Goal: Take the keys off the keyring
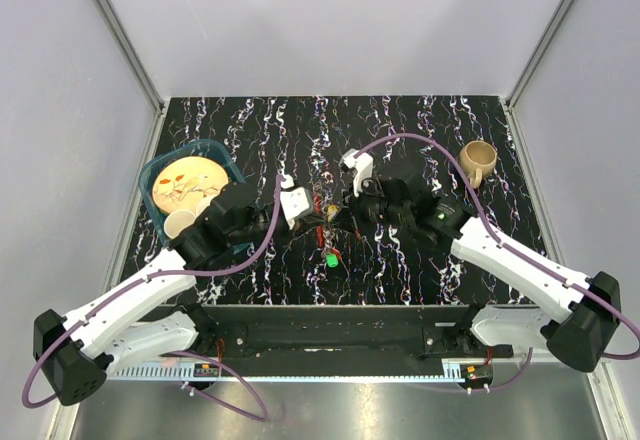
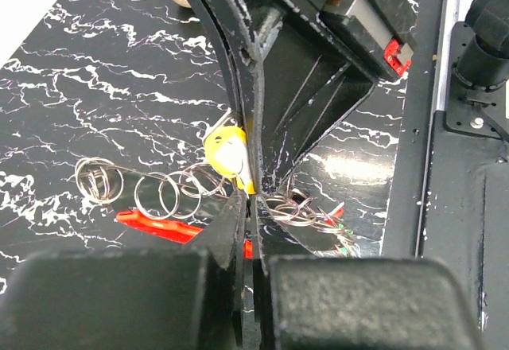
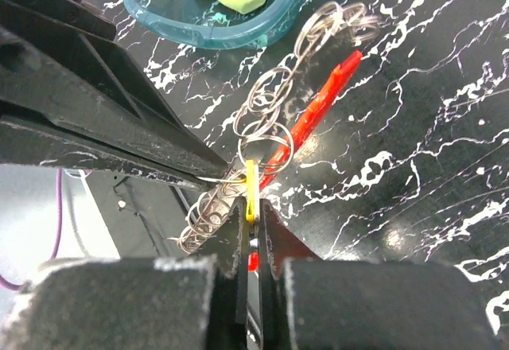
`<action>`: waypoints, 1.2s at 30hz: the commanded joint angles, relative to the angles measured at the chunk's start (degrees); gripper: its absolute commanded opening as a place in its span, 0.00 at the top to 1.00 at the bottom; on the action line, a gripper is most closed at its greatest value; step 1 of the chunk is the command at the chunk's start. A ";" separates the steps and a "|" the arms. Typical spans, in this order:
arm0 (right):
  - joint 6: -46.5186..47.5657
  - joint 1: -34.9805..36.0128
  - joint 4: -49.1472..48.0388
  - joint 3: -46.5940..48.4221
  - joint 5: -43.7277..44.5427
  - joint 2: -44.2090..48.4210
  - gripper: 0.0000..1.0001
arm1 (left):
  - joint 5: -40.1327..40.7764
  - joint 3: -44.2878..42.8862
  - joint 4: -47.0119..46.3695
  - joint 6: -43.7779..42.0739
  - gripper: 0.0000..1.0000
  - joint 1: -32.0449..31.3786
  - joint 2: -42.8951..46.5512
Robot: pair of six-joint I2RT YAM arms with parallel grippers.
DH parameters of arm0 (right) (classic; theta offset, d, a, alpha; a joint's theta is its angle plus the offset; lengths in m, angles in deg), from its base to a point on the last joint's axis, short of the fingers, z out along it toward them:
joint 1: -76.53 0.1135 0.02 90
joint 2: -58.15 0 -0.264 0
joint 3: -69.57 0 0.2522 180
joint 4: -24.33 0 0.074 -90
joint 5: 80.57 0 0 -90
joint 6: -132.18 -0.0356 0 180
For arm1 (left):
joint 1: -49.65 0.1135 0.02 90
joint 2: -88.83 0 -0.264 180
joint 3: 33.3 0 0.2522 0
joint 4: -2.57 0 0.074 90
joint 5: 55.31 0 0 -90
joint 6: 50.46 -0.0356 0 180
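Note:
The keyring is a chain of grey metal rings [image 2: 159,195] with a red piece [image 2: 155,224], and it hangs between my two grippers well above the table. My right gripper [image 3: 253,207] is shut on a yellow-headed key [image 3: 251,183] that is still on the rings [image 3: 270,107]. My left gripper [image 2: 251,196] is shut tip to tip against it and pinches a ring beside the key [image 2: 225,153]. In the top view both grippers [image 1: 314,210] [image 1: 338,212] meet at the table's middle. A green-headed key [image 1: 331,259] hangs on the rings just in front of them.
A teal basin [image 1: 160,165] with a plate and a pale cup stands at the left, close behind my left arm. A tan mug [image 1: 478,160] stands at the back right. The table's near edge and the arm mounts are in front of the grippers.

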 commanded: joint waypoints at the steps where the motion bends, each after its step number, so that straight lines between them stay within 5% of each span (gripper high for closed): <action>1: -3.57 -3.49 -0.61 5.47 0.95 -0.96 1.00 | -1.64 -0.18 4.55 -1.51 1.00 -1.19 0.56; 19: -7.44 -10.00 -2.54 0.73 -7.65 -1.67 1.00 | -9.82 2.63 0.59 4.12 1.00 -1.10 7.07; 27: 6.34 -10.09 -3.70 -2.79 -17.06 3.42 1.00 | -4.54 -1.85 5.77 3.15 1.00 -0.32 3.21; 36: 21.99 -10.00 6.66 1.15 -22.60 2.29 1.00 | -11.13 -9.06 8.68 3.24 0.74 6.54 -0.48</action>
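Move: The left fingers are shut on a thin loop of the keyring, and the right fingers hold the yellow key, which is some 2 cm to the right and 1 cm ahead of the left hand at the same height. That pinched loop lies about 2 cm left of the right hand and 1 cm back. From the left hand the red strip hangs about 3 cm ahead, straight in line and 4 cm lower; the green key is roughly 5 cm back, 2 cm right and 5 cm lower. The two hands tear apart: the left jerks back about 4.5 cm and its shut fingers come off the ring wire, while the right, keeping its pinch on the yellow key, darts forward and to the right by about 3 cm each. Then the left dips, comes forward again some 3 cm and rises, its empty fingers opening about a quarter, and the right draws back level with its start but stays 3 cm to the right, turning the key roughly 10 degrees counter-clockwise. ##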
